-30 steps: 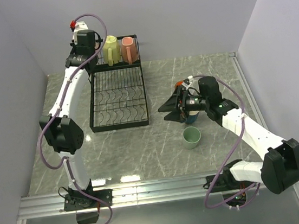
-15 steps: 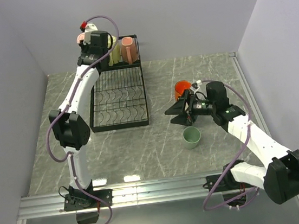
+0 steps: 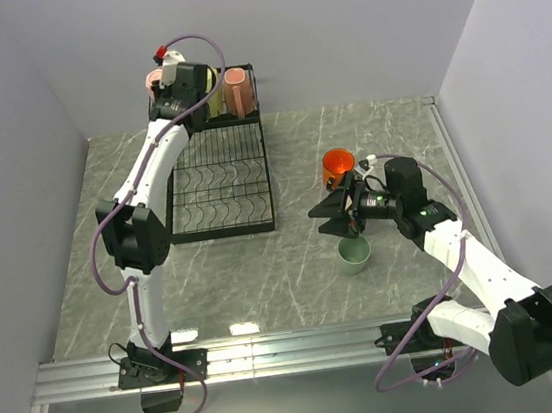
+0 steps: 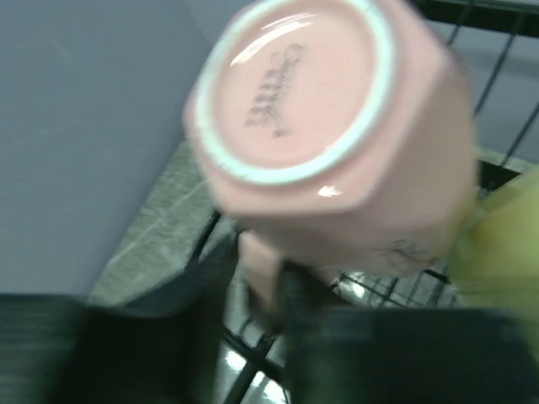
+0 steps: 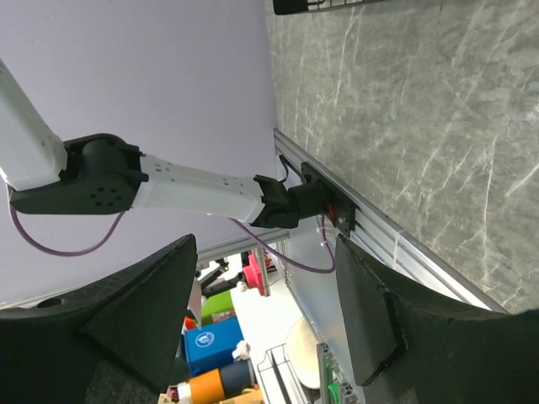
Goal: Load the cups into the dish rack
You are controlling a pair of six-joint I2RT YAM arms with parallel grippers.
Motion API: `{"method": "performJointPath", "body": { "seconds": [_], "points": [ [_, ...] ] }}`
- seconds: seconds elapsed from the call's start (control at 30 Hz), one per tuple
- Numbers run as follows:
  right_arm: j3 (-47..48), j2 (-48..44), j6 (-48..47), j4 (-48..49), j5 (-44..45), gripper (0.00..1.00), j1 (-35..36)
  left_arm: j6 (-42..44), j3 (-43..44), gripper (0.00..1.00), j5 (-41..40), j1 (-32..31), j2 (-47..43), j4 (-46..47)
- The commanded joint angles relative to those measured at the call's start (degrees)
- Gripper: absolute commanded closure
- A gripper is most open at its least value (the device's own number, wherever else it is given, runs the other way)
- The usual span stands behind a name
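Observation:
The black wire dish rack (image 3: 182, 214) stands at the far left of the table. In its raised upper basket (image 3: 250, 69) sit a pale yellow cup (image 3: 209, 84) and a pink cup (image 3: 237, 90). My left gripper (image 3: 165, 89) hangs at the basket's left end, shut on the handle of a second pink cup (image 3: 153, 80). The left wrist view shows this pink cup (image 4: 320, 126) bottom-up, its handle between my gripper's (image 4: 263, 290) blurred fingers, with the yellow cup (image 4: 505, 244) beside it. My right gripper (image 3: 334, 215) is open and empty, high above the blue cup that stands between the orange cup (image 3: 338, 167) and the pale green cup (image 3: 354, 253).
The rack's lower tray (image 3: 218, 188) holds nothing. In the right wrist view, the open gripper (image 5: 261, 320) faces the table's near rail (image 5: 379, 227) and the left arm's base (image 5: 303, 202). White walls close the table at the back and both sides.
My left arm has shifted only slightly at the left end of the upper basket with the pink cup. My right gripper has drawn back toward the pale green cup, uncovering the orange cup.

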Motion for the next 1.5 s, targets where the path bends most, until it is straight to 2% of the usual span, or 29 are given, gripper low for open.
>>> {"method": "performJointPath", "body": {
  "seconds": [0.0, 0.1, 0.2, 0.63, 0.8, 0.87, 0.9, 0.97, 1.03, 1.13, 1.2, 1.33, 1.47],
  "points": [
    [-0.55, -2.00, -0.77, 0.63, -1.11, 0.27, -1.05, -2.87, 3.60, 0.60, 0.91, -0.80, 0.01, -1.60],
    [-0.81, -2.18, -0.86, 0.63, -1.38, 0.27, -1.31, -3.40, 4.13, 0.38, 1.71, -0.89, 0.10, -2.48],
    [-0.72, -1.91, -1.13, 0.45, -1.46, 0.27, -1.57, -3.66, 3.69, 0.30, 1.36, -0.80, -0.16, -3.19],
    [0.33, -0.77, -3.32, -1.12, -1.11, 0.27, -1.49, -11.21, 2.02, 0.25, 4.51, -0.62, -6.04, -9.69],
    [6.29, 0.37, -11.57, -8.67, 2.30, 0.27, -1.49, -17.98, -0.87, 0.19, 11.28, 2.18, -14.03, -11.72],
    [11.56, 1.25, -16.04, -13.77, 5.82, 0.27, -1.49, -18.16, -6.66, 0.14, 13.13, 2.80, -20.59, -8.21],
    [13.32, 2.03, -16.94, -15.18, 6.96, 0.27, -1.58, -18.34, -9.21, 0.06, 13.05, 3.07, -23.16, -6.63],
    [18.68, 3.18, -18.69, -18.00, 9.69, 0.27, -1.66, -18.86, -17.82, 0.01, 13.39, 3.42, -31.05, -2.15],
    [24.46, 5.29, -20.10, -20.36, 12.93, 0.27, -1.84, -19.57, -25.44, 0.01, 14.80, 4.47, -38.26, 0.92],
    [33.25, 9.59, -22.65, -26.86, 18.29, 0.27, -2.02, -20.71, -33.73, 0.01, 17.70, 5.18, -44.18, 2.78],
    [37.93, 14.40, -26.34, -31.25, 25.06, 0.27, -2.37, -21.59, -38.90, 0.01, 21.54, 5.18, -48.49, 3.93],
    [49.61, 23.56, -32.49, -43.02, 35.96, 0.28, -2.63, -24.66, -45.07, 0.01, 29.02, 5.18, -52.45, 2.61],
    [56.13, 31.82, -36.27, -47.36, 42.12, 0.29, -3.16, -26.60, -49.74, 0.07, 36.33, 5.18, -56.14, 1.65]
  ]
}}
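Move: Gripped by its handle in the left fingers, the upside-down pink cup sits at the left end of the upper rack, its middle about 4 cm ahead and 2 cm right of that hand, level with it. The yellow cup is some 9 cm right of the pink one, the peach cup 8 cm farther right. From the empty right hand the orange cup lies about 17 cm ahead, 6 cm right and 18 cm below; the blue cup is 8 cm nearer and 3 cm farther right. Opening the left fingers lets go of the pink cup's handle; the hand eases slightly right, then pulls back nearly 20 cm from the upper rack, rising about 10 cm and sinking half of that, rolling its left side down. After waiting, the right hand arcs forward some 15 cm and a little right, up and partly down again, to high over the orange cup, open fingers tipping downward. ##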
